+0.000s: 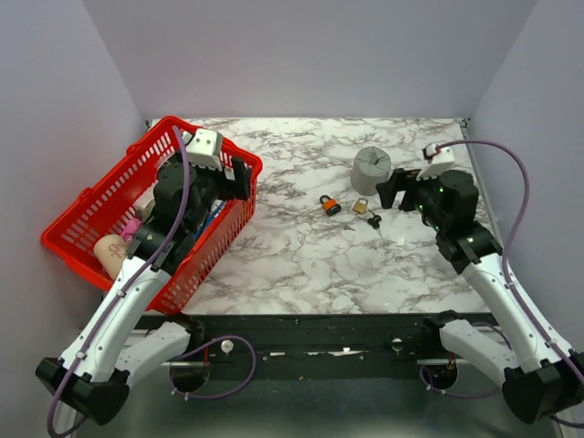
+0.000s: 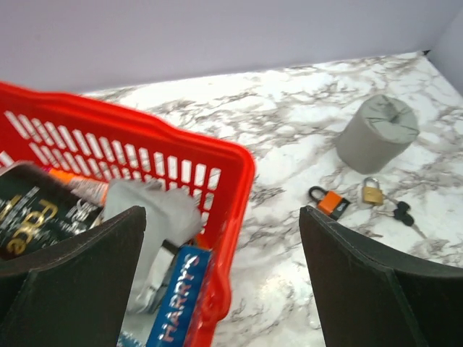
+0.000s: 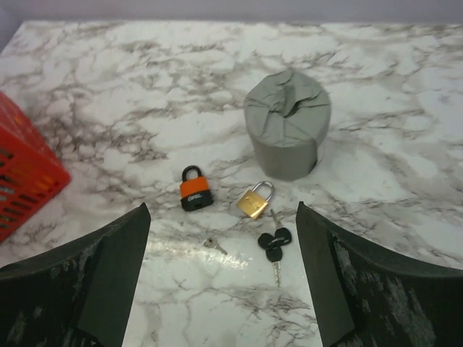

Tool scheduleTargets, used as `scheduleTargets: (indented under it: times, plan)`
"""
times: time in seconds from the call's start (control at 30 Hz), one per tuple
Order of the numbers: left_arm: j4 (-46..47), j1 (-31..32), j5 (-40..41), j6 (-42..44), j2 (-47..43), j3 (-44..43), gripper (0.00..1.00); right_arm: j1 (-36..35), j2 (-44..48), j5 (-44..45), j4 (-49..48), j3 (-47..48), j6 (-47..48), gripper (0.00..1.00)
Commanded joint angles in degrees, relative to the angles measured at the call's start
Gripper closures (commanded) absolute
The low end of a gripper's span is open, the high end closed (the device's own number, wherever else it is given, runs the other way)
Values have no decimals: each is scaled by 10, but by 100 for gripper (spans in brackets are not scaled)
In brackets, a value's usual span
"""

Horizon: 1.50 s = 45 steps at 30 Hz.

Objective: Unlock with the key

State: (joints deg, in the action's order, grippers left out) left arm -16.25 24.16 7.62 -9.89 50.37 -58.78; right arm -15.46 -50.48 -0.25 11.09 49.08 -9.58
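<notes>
The key has a black head and a thin metal blade; it lies on the marble table in a small bunch of black-headed keys, just in front of the brass padlock. The orange padlock lies to their left, shackle shut. All three also show in the top view: the key, the brass padlock and the orange padlock. My right gripper is open and empty, held above the table near the locks. My left gripper is open and empty over the red basket's rim.
A small silver key lies in front of the orange padlock. A grey taped cylinder stands behind the locks. The red basket at the left holds boxes and packets, among them a blue Harry's box. Walls close in the table.
</notes>
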Motion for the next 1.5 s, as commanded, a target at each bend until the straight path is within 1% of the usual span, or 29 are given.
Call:
scheduleTargets:
  times: [0.0, 0.07, 0.1, 0.2, 0.33, 0.37, 0.43, 0.57, 0.73, 0.77, 0.87, 0.97, 1.13, 1.2, 1.47]
  plan:
    - [50, 20, -6, -28, 25, -17, 4, -31, -53, -20, 46, 8, -23, 12]
    - [71, 18, -9, -29, 14, 8, 3, -40, -81, -30, 18, -14, -45, 16]
    - [83, 18, -1, -15, 9, 33, 3, -44, -91, -30, 12, -18, -59, 17]
    - [93, 17, 50, -11, -8, 70, 1, -60, -150, -12, 2, -11, -68, 18]
    - [112, 18, 18, -19, -24, 83, 1, -85, -241, 1, 8, 15, -73, 19]
    - [113, 18, 16, -21, -28, 84, 1, -93, -254, 19, 6, 19, -75, 20]
    - [109, 18, 25, -23, -29, 87, 1, -101, -301, 27, 6, 34, -83, 21]
    - [109, 19, 22, -31, -31, 91, 1, -110, -370, 44, 10, 65, -91, 30]
    - [107, 19, 21, -33, -31, 90, 1, -120, -442, 69, 8, 92, -92, 34]
    - [106, 19, 22, -33, -32, 90, 1, -124, -452, 75, 7, 101, -91, 38]
    - [104, 19, 26, -32, -34, 89, 1, -128, -486, 77, 21, 116, -97, 46]
    - [104, 19, 25, -34, -40, 90, 1, -139, -501, 92, 27, 125, -103, 49]
    - [106, 19, 31, -32, -41, 91, 2, -153, -519, 111, 32, 132, -113, 52]
    - [105, 19, 32, -34, -40, 90, 2, -156, -528, 119, 41, 136, -116, 55]
    - [104, 19, 35, -36, -41, 89, 1, -167, -529, 167, 51, 125, -130, 56]
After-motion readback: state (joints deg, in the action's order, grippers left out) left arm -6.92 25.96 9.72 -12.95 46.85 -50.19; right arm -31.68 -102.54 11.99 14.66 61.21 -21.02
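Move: The loose small key lies about 10 cm left and some 4 cm ahead of my right hand, roughly 27 cm below it. At table level too, the bunch of black keys is about 5 cm ahead and 3 cm left of my right hand, the brass padlock 10 cm ahead and 7 cm left, and the orange padlock 10 cm ahead and 15 cm left. From my left hand, the small key is about 28 cm right, 5 cm ahead and 33 cm down. I sink my right hand about 25 cm towards the small key, carrying it some 10 cm left and a little forward and easing off near the table. As it goes down I tip the fingers nearly 40 degrees downward and narrow them from wide open to about half, leaving them astride the key. My left hand just dips about 3 cm and comes partly back up. ##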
